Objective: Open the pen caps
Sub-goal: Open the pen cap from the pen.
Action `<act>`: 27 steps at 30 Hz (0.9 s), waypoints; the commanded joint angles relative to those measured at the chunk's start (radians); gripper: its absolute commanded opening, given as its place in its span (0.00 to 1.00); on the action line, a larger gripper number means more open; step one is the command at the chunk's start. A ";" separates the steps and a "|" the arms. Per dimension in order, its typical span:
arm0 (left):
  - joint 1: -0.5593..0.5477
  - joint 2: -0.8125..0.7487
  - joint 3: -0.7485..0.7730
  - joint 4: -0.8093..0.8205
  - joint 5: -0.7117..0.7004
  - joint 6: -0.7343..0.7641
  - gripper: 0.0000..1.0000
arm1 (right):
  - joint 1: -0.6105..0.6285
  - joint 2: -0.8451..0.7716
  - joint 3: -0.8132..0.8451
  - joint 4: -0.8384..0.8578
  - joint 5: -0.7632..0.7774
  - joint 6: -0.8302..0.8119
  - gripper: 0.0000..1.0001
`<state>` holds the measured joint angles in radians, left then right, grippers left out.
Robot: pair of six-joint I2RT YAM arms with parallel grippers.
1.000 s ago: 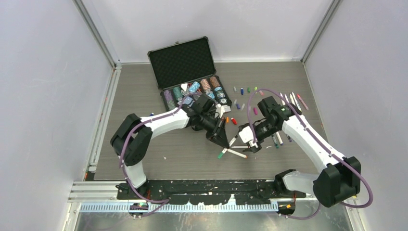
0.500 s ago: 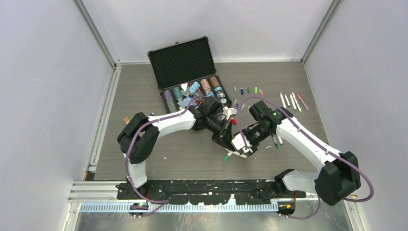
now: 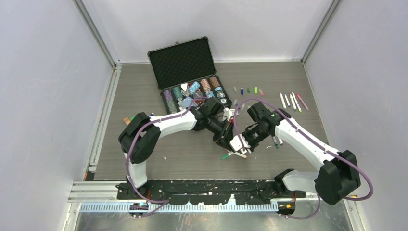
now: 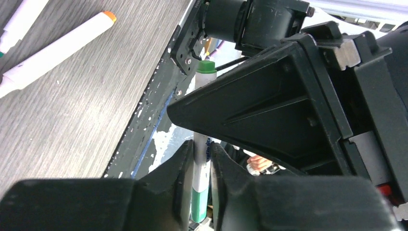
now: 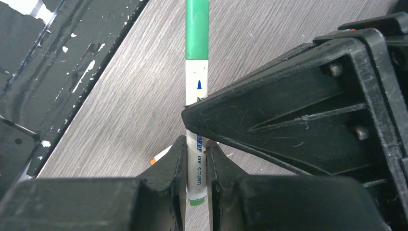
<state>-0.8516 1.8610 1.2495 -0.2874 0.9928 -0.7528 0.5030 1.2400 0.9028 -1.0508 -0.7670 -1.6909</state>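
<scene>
One green pen (image 5: 197, 96) with a white barrel is held off the table by both grippers. My left gripper (image 4: 202, 150) is shut on it where the white barrel meets the long green cap (image 4: 199, 195). My right gripper (image 5: 196, 144) is shut on the barrel's other end, just above the short green tail (image 5: 196, 202). In the top view the two grippers (image 3: 226, 139) (image 3: 241, 143) meet nose to nose at the table's middle. Under them lie a white pen with an orange tip (image 3: 239, 154) and a green-ended one (image 3: 225, 156). Several loose pen caps (image 3: 248, 90) lie in a row further back.
An open black case (image 3: 182, 60) with poker chips (image 3: 195, 90) stands at the back. Several pens (image 3: 291, 101) lie at the back right, and more (image 3: 275, 141) beside my right arm. The black base rail (image 3: 202, 185) runs along the near edge.
My left gripper carried the green pen right and the right arm came left to meet it. The right gripper's jaws then closed on the barrel.
</scene>
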 commanded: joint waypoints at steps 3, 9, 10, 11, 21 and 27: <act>0.000 -0.126 -0.012 0.057 -0.109 -0.026 0.45 | 0.002 -0.059 -0.005 -0.014 -0.017 0.013 0.00; 0.013 -0.323 -0.159 0.224 -0.342 -0.076 0.52 | -0.026 -0.079 -0.001 -0.073 -0.084 0.071 0.01; 0.019 -0.364 -0.198 0.264 -0.389 -0.081 0.52 | -0.034 -0.079 0.003 -0.086 -0.100 0.078 0.00; 0.025 -0.408 -0.250 0.321 -0.429 -0.088 0.52 | -0.044 -0.081 0.007 -0.096 -0.118 0.089 0.01; 0.051 -0.703 -0.573 0.708 -0.671 -0.207 0.94 | -0.157 -0.127 0.021 0.073 -0.293 0.594 0.00; 0.057 -0.691 -0.701 0.970 -0.707 -0.364 1.00 | -0.175 -0.102 -0.001 0.243 -0.346 0.894 0.00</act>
<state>-0.8017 1.1622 0.5922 0.4229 0.3477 -0.9974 0.3370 1.1328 0.8974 -0.9630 -1.0286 -1.0760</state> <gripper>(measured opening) 0.995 0.205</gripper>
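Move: Both grippers still pinch the closed marker. From the left hand its green pen cap lies about 2 cm back, 2 cm left and 2 cm higher; from the right hand it is about 4 cm back, 4 cm left and 3 cm up. From the left hand, the orange-tipped pen lies roughly 1 cm back, 2 cm right and 10 cm below, the loose red cap 15 cm ahead and 1 cm right, and the case handle 14 cm ahead and 14 cm left. Open the left gripper wide to let go of the marker and draw it clear, up about 8 cm and to the left and forward, towards the case handle, swinging its fingers counter-clockwise some 40 degrees. Keep the right gripper shut on the barrel, raise it about 5 cm and turn it clockwise while tipping it, so that the green cap stands free. ##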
